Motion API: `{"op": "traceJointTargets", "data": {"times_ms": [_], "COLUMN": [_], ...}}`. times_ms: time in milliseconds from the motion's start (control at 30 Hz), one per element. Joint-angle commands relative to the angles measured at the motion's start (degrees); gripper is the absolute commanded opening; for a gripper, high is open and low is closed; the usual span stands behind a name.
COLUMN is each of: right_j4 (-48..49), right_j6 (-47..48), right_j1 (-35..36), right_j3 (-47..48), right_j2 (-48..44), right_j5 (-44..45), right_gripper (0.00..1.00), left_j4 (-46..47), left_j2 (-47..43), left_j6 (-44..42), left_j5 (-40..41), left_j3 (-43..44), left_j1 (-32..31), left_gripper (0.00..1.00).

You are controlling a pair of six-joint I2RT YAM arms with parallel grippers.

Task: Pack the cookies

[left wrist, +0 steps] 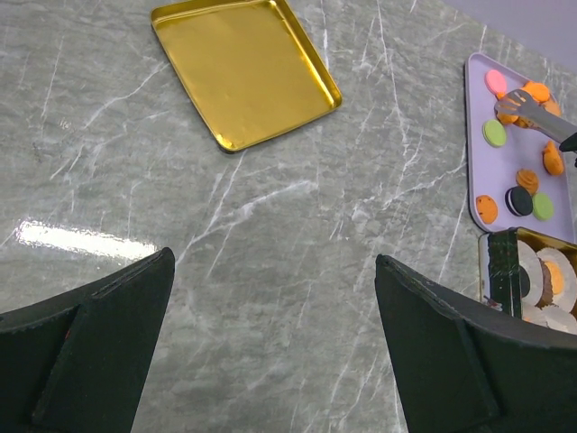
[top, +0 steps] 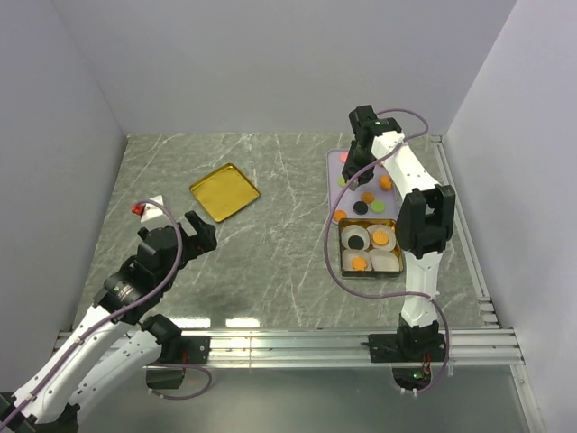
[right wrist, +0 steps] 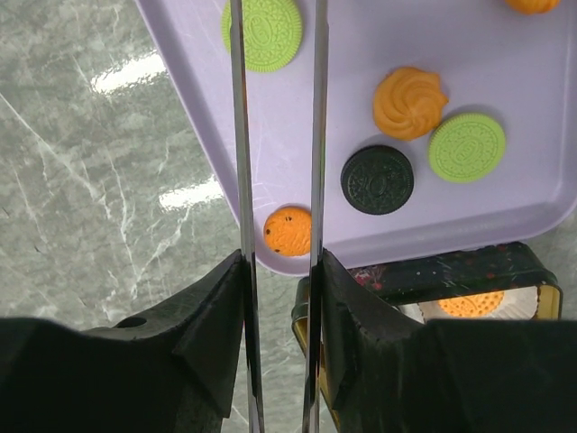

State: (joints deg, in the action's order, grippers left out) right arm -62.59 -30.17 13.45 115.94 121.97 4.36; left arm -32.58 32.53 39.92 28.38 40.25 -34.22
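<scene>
The cookies lie on a lavender tray (top: 334,162): a green one (right wrist: 262,33), an orange swirl (right wrist: 410,101), a black one (right wrist: 377,179) and a speckled orange one (right wrist: 288,231). My right gripper (right wrist: 279,262) is shut on metal tongs (right wrist: 238,135), whose two blades run forward over the tray. The tong tips (left wrist: 507,101) sit among orange cookies at the tray's far end. I cannot tell whether they hold one. A gold tin (top: 343,262) next to the tray holds white paper cups, some with cookies in them. My left gripper (left wrist: 273,257) hangs open over bare table.
The tin's gold lid (top: 224,190) lies on the marble table at centre left. A small red and white object (top: 147,207) sits by the left wall. Grey walls close in the left, back and right sides.
</scene>
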Motion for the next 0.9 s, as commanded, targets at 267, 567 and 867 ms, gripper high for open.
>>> {"op": "traceJointTargets", "data": {"times_ms": [267,567,867], "right_j4": [-2.1,-0.5,-0.4], "right_j6": [-1.1,-0.5,1.2], "right_j1": [-0.5,-0.4,-0.4], "right_j3": [9.5,4.0,-7.2], "right_j2": [-1.7,-11.7,-27.6], "right_j5": [-2.3,-4.2,-1.7], "right_gripper": [0.35,0.34,0.34], "left_j4": [0.6,1.4,1.2], "left_j2": [-1.6,-2.9,-4.1], "left_j6": [-0.2,-0.7,-1.0], "left_j5": [0.3,-1.3,-1.3], "left_j3": [1.7,1.5,1.6], "left_j1": [-0.2,-0.3,-0.5], "left_gripper": [0.99,1.0,1.0]}}
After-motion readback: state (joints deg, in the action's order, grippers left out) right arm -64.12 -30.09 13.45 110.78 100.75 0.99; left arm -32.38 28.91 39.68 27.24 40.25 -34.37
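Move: Low over the far part of the lilac tray, the right hand holds the tongs, with the orange cookie at their tips about 6 cm ahead, 1 cm left and 10 cm below it. The pink cookie is 3 cm beyond that one and 2 cm left, the green cookie 4 cm nearer and 2 cm left, the round orange cookie 2 cm farther and 3 cm right. From the left hand the orange cookie lies some 26 cm ahead, 36 cm right and 19 cm lower. Keeping the tongs squeezed on the orange cookie, the right hand rises some 13 cm, then also back about 5. ##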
